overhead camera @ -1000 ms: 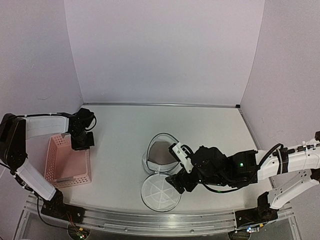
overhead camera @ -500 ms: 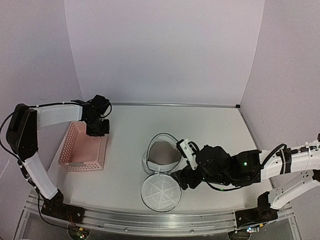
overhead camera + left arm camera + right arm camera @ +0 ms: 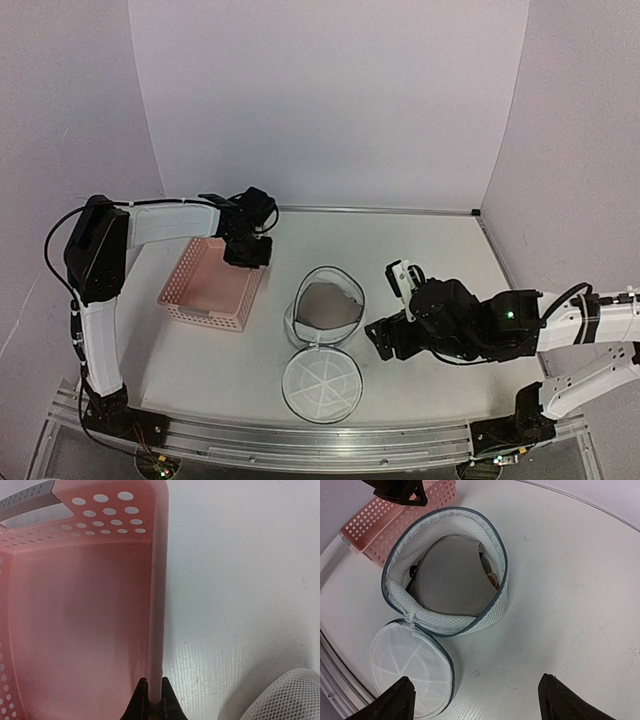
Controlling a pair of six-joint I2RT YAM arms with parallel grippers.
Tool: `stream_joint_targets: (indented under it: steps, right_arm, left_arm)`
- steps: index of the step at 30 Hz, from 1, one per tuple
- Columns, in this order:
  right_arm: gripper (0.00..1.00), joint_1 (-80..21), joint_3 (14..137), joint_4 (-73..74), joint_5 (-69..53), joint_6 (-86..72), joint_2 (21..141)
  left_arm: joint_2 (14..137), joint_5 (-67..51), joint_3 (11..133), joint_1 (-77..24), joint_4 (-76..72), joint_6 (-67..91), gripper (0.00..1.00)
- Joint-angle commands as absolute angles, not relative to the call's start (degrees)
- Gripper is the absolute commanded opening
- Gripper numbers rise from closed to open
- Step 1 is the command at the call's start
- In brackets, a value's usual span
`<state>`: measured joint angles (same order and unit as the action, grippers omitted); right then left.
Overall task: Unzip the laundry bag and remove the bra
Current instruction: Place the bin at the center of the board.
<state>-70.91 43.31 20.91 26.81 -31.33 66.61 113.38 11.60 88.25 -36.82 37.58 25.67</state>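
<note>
The laundry bag point(image 3: 296, 318) lies open mid-table, its round lid point(image 3: 320, 385) flopped flat on the table in front of it. The tan bra point(image 3: 328, 303) sits inside the bag, and in the right wrist view the bra point(image 3: 450, 575) fills the mesh ring of the bag point(image 3: 450, 621), with the lid point(image 3: 412, 662) below it. My right gripper point(image 3: 385, 318) hovers just right of the bag, open and empty point(image 3: 475, 677). My left gripper point(image 3: 248, 252) is shut on the pink basket's rim point(image 3: 152, 707), left of the bag point(image 3: 287, 700).
The pink lattice basket point(image 3: 212, 283) stands tilted just left of the bag, with nothing inside the basket point(image 3: 75, 620). It also shows at the top left in the right wrist view as a pink basket point(image 3: 395, 525). Walls close the table at the back and sides.
My left gripper has dragged the pink basket from the far left toward the centre, close to the bag. My right gripper has backed away to the right of the bag and lid.
</note>
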Motion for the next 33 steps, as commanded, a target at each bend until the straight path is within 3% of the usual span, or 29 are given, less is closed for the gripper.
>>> stream_joint_targets:
  steps: [1, 14, 26, 33]
  right_arm:
    - [0.85, -70.06, 45.18, 22.63, 26.38, -33.48, 64.64]
    - [0.78, -68.24, 52.2, 25.18, 19.18, -31.23, 69.08]
    - [0.74, -64.0, 64.73, 27.31, 10.71, -25.28, 80.21]
    - [0.64, -60.16, 70.57, 27.6, 6.65, -22.73, 88.32]
  left_arm:
    - [115.6, 10.19, 93.56, -39.76, 37.0, 25.58, 0.0]
    - [117.73, 9.81, 94.55, -45.61, 36.96, 27.03, 0.01]
    - [111.55, 11.25, 95.55, -45.62, 37.35, 25.23, 0.43]
    - [104.39, 14.55, 96.19, -45.62, 38.69, 24.54, 0.52]
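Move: My left hand still pinches the pink bin's right rim; the bin's middle lies about 11 cm to its left and 5 cm back. The laundry bag, which the bin is being set beside, is some 17 cm to that hand's right and 10 cm back. From my right hand, the bra in the bag lies roughly 11 cm ahead, 11 cm left and 9 cm below; the open lid lies 18 cm nearer me than the bra. With my left hand keeping its pinch on the rim, I bring the bin about 7 cm right and 4 cm back towards the laundry bag, turning it some 10 degrees clockwise and easing down a little; then I open those fingers and rise clear. Meanwhile my right hand, after a brief pause, swings left and forward towards the bag's mouth, rising slightly, tipping down, its open fingers narrowing somewhat. ##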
